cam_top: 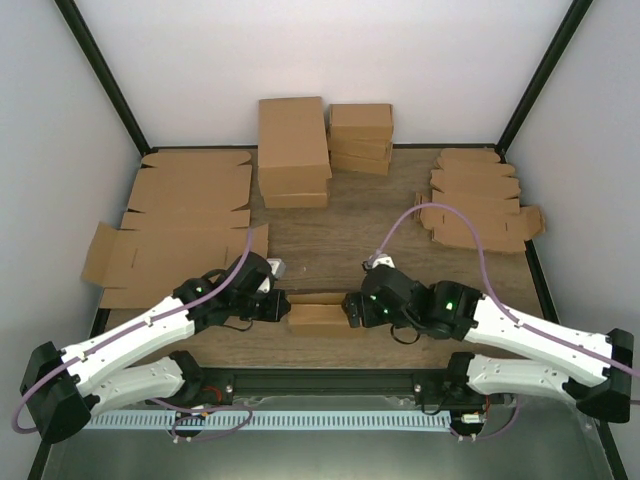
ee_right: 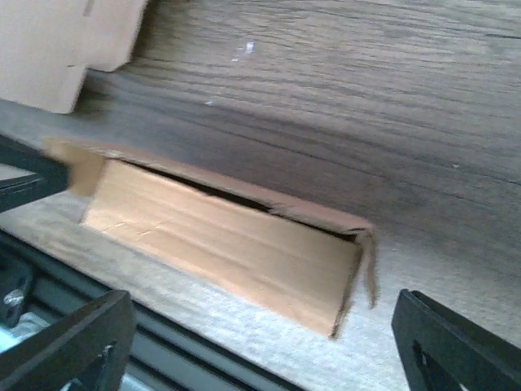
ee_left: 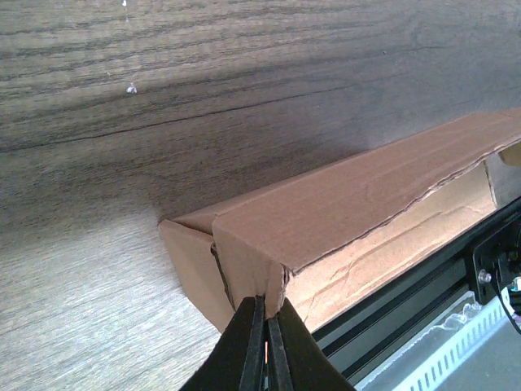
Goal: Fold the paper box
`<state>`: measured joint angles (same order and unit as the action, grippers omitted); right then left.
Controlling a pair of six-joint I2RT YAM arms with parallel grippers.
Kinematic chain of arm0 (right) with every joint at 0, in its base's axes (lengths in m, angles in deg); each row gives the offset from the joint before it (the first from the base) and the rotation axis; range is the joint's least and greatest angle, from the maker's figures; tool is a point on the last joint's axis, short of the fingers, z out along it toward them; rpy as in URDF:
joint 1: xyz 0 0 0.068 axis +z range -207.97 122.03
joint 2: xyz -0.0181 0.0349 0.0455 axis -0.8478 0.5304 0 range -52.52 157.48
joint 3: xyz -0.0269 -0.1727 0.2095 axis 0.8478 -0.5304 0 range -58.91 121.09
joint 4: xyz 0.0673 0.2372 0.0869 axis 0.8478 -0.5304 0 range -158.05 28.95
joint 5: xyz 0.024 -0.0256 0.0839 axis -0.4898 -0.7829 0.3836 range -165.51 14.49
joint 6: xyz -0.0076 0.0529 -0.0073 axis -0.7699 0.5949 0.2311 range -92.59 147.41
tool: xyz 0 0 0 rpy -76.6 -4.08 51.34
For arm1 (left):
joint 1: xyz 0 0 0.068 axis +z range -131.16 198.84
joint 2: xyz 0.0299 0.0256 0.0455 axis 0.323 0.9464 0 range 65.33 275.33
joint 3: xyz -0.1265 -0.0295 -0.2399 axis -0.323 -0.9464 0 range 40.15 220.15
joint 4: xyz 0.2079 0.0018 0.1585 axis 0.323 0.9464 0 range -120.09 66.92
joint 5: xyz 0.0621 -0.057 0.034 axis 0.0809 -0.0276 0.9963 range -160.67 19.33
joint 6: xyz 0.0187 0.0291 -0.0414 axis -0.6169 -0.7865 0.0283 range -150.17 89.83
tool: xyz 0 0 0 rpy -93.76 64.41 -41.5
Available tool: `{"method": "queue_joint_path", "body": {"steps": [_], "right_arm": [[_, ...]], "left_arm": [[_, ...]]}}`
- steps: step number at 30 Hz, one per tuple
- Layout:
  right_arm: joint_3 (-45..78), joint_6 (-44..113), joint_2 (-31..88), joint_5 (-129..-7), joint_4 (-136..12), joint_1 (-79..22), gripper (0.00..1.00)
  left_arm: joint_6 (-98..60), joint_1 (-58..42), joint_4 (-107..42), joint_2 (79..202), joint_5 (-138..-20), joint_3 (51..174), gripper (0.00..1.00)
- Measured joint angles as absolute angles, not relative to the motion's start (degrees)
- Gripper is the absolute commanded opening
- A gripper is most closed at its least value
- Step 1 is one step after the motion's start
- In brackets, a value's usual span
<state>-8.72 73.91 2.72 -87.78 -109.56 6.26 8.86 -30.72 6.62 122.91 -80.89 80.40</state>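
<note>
The paper box is a small brown oblong, partly folded, held up above the wood table near the front edge between both arms. My left gripper is at its left end. In the left wrist view the gripper is shut on the corner edge of the box, pinching the end flap. My right gripper is at the box's right end. In the right wrist view it stands open, its fingers wide apart, with the box lying ahead of them, untouched.
Two stacks of folded brown boxes stand at the back. Large flat cardboard sheets lie at the left. Smaller flat die-cut pieces are piled at the back right. A black rail runs along the table's front edge.
</note>
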Motion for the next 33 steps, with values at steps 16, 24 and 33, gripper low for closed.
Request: {"method": "queue_joint_path", "body": {"steps": [16,24,33], "right_arm": [[-5.9,69.1,17.9,-92.5,-104.1,28.6,0.68],[-10.4,50.8,17.1,-98.4,-92.9,28.3,0.71],[-15.8,42.5,19.8,-104.0,-84.6,26.8,0.56]], "left_arm": [[8.9,-31.1,6.5,123.0,-80.8,80.4,0.04],[8.8,-31.1,6.2,123.7,-80.5,80.6,0.04],[8.8,-31.4,6.2,124.2,-80.3,81.0,0.04]]}}
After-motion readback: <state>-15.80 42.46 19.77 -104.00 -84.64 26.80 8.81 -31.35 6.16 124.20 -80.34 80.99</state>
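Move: The right hand, open and empty, is above the small box; the middle of the box's near panel lies about 6 cm to its left, 4 cm back and 8 cm below. From that hand the pinched far-left corner is some 12 cm left, level fore and aft and 5 cm lower, and the right end wall about 3 cm right, 2 cm back and 8 cm below. From the left hand, shut on that corner, the near panel's middle lies roughly 7 cm right, 4 cm back and 3 cm lower. The right hand lifts a little and swings quickly back and left by about 9 cm and 7 cm to the near side of the box, sinks, then comes forward again some 5 cm towards the near panel, ending lower and farther left than it began. On the way it turns counter-clockwise by roughly 35 degrees and tips its fingers up towards forward, drawing them partly together around nothing, while the left hand stays put and keeps its pinch on the far-left corner. ##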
